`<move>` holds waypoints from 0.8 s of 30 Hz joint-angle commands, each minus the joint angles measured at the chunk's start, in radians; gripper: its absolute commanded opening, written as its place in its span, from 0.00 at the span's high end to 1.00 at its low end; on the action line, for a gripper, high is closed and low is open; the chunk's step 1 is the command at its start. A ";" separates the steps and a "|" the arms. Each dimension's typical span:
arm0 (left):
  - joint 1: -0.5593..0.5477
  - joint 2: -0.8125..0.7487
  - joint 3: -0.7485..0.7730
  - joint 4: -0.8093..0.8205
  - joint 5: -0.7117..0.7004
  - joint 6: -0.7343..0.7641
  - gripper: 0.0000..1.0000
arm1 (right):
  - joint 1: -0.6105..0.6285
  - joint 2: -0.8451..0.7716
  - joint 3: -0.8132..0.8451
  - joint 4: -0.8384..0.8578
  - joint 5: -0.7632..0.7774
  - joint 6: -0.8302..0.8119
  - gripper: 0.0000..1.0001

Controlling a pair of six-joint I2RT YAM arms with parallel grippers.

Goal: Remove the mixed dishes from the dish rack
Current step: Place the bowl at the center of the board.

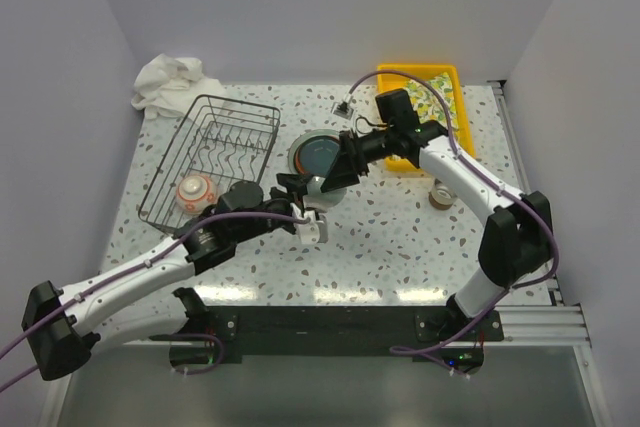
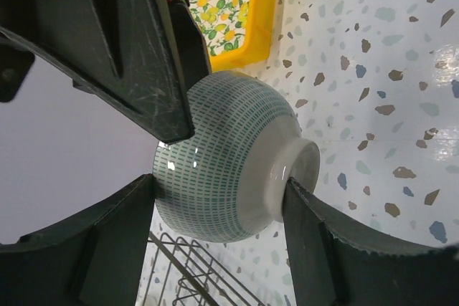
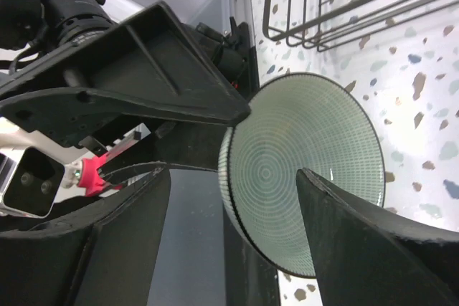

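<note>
A whitish bowl with fine teal dashes [image 2: 229,155] hangs on its side above the table, between the two arms. My left gripper [image 2: 221,185] is shut on it, one finger at the rim and the other on the foot ring. My right gripper [image 3: 233,173] is open and straddles the bowl's rim [image 3: 308,170], one finger over the inside and the other outside with a gap. In the top view the two grippers [image 1: 312,201] [image 1: 336,177] meet at the bowl [image 1: 326,193]. The dish rack [image 1: 210,152] stands to the left with a red-white patterned bowl [image 1: 196,190] in it.
Stacked plates [image 1: 318,154] lie just behind the grippers. A yellow tray with lemon-print cloth [image 1: 425,112] is at the back right, and a small cup [image 1: 441,194] stands near the right arm. A white cloth [image 1: 170,82] lies behind the rack.
</note>
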 commanded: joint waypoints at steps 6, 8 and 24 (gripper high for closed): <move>-0.067 0.004 -0.026 0.160 -0.096 0.148 1.00 | 0.018 0.065 0.082 -0.229 -0.095 -0.186 0.53; -0.076 0.007 -0.032 0.160 -0.101 0.155 0.99 | 0.023 0.073 0.090 -0.260 -0.107 -0.210 0.64; -0.082 -0.027 -0.132 0.214 -0.234 0.009 0.36 | 0.026 0.041 0.093 -0.335 0.074 -0.273 1.00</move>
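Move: The mint bowl hangs in the left gripper's fingers, its middle some 4 cm to the right of that hand, 2 cm ahead and just below. From the right gripper, whose open fingers already straddle the rim, it lies about 5 cm below, 2 cm back and 2 cm to the left. The plate stack is roughly 15 cm ahead of the right hand, 2 cm left and 20 cm down; the dish rack's middle is about 24 cm left of the left hand, 14 cm ahead and 17 cm down. Close the right fingers from wide open until they pinch the bowl's rim beside the left fingers, easing that gripper down about 3 cm and back 2 cm onto the rim with a slight counter-clockwise turn. Keep the left gripper's hold across rim and foot, and sink some 2.5 cm along with it. ##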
